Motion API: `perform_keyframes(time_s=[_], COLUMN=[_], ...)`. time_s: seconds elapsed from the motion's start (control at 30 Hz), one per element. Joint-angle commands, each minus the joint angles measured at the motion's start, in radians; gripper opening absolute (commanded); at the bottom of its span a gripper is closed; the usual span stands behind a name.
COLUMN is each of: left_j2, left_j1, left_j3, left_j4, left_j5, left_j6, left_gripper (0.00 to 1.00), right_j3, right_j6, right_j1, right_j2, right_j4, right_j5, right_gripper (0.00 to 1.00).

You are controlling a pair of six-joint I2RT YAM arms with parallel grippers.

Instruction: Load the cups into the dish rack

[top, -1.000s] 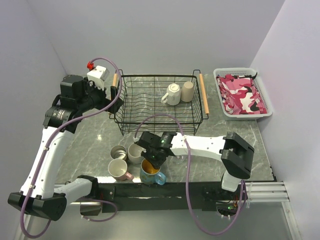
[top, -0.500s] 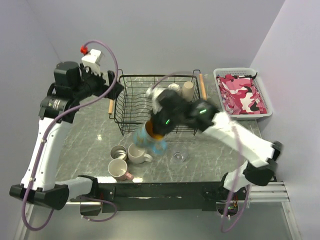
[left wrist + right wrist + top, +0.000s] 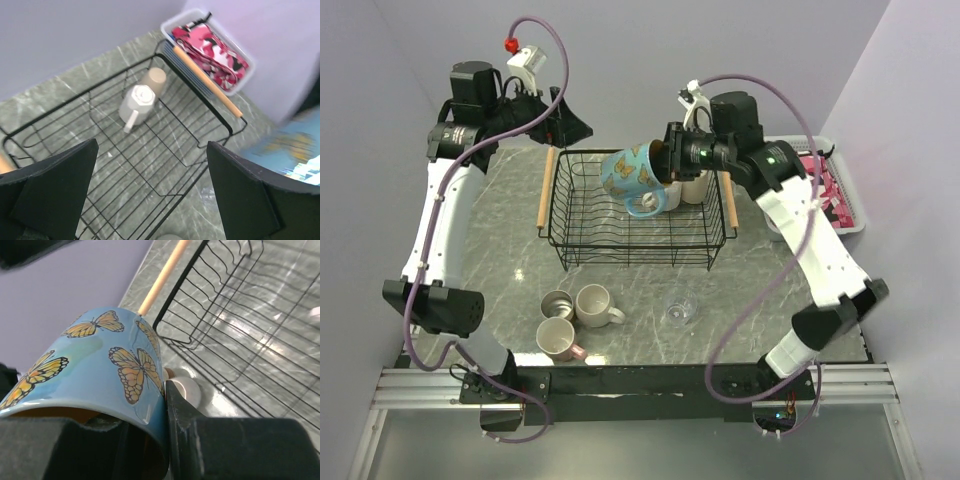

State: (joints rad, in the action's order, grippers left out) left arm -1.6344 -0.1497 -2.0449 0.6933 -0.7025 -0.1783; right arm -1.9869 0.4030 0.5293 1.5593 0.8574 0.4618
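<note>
My right gripper (image 3: 665, 165) is shut on the rim of the blue mug (image 3: 632, 176) with butterflies and an orange inside. It holds the mug tilted above the back of the black wire dish rack (image 3: 620, 235). In the right wrist view one finger sits inside the mug (image 3: 100, 365) and one outside. A white mug (image 3: 137, 100) and a tan cup (image 3: 152, 77) stand in the rack's back right. On the table in front are a steel cup (image 3: 557, 303), a white mug (image 3: 592, 305), a pink mug (image 3: 557, 340) and a clear glass (image 3: 682, 308). My left gripper (image 3: 570, 125) is open and empty, high above the rack's back left corner.
The white plastic basket (image 3: 175, 25) with pink camouflage cloth stands right of the rack, partly hidden by my right arm in the top view. The rack's wooden handles (image 3: 547, 190) run along its left and right sides. Walls close in the back and both sides.
My right arm has lifted the blue mug from the table's front and carried it back over the rack. My left arm has risen and swung farther back.
</note>
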Motion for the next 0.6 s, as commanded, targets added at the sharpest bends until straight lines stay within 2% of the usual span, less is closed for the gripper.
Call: perform_keyframes(time_s=[0.0,0.3,0.57], left_j2=[-0.005,-0.005,-0.031], left_j1=[0.007,0.004,-0.033], left_j3=[-0.015,0.06,0.051], left_j4=[-0.02,-0.092,-0.11], left_j5=[-0.121,-0.137,-0.143], left_j6=[0.011,-0.055,-0.136], left_gripper=[0.96,0.96,0.96], right_j3=[0.011,0.092,0.068], right_j6=[0.151,0.407,0.574], right_j1=[-0.08,-0.163,-0.166], right_j2=[0.028,0.134,0.22], right_j4=[-0.351,-0.762,-0.966], right_j5=[0.202,0.382,0.442], right_gripper=[0.0,0.0,0.0])
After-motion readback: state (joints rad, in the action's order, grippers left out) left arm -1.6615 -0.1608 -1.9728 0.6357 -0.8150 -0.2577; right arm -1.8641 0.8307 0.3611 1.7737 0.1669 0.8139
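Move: The blue butterfly mug, already held by its rim in the right hand, lies about 11 cm right of the open left hand, 10 cm back and some 5 cm lower. From the right hand, the waiting left gripper is about 16 cm left, 10 cm ahead and 3 cm higher. The white mug in the rack stands 14 cm ahead, 3 cm right and 33 cm below; the beige cup is 7 cm right of it, 1 cm farther out. High over the rack, the right hand keeps its pinch on the mug's rim and carries it about 10 cm forward and a little left towards the left gripper, dipping about 3 cm before coming back up, while it rolls some 25 degrees to swing the mug's hanging base up level. The left hand stays wide open, easing 2 cm or so down and about as far right towards the mug, tilting only slightly, so that its fingers wait just off the base. ##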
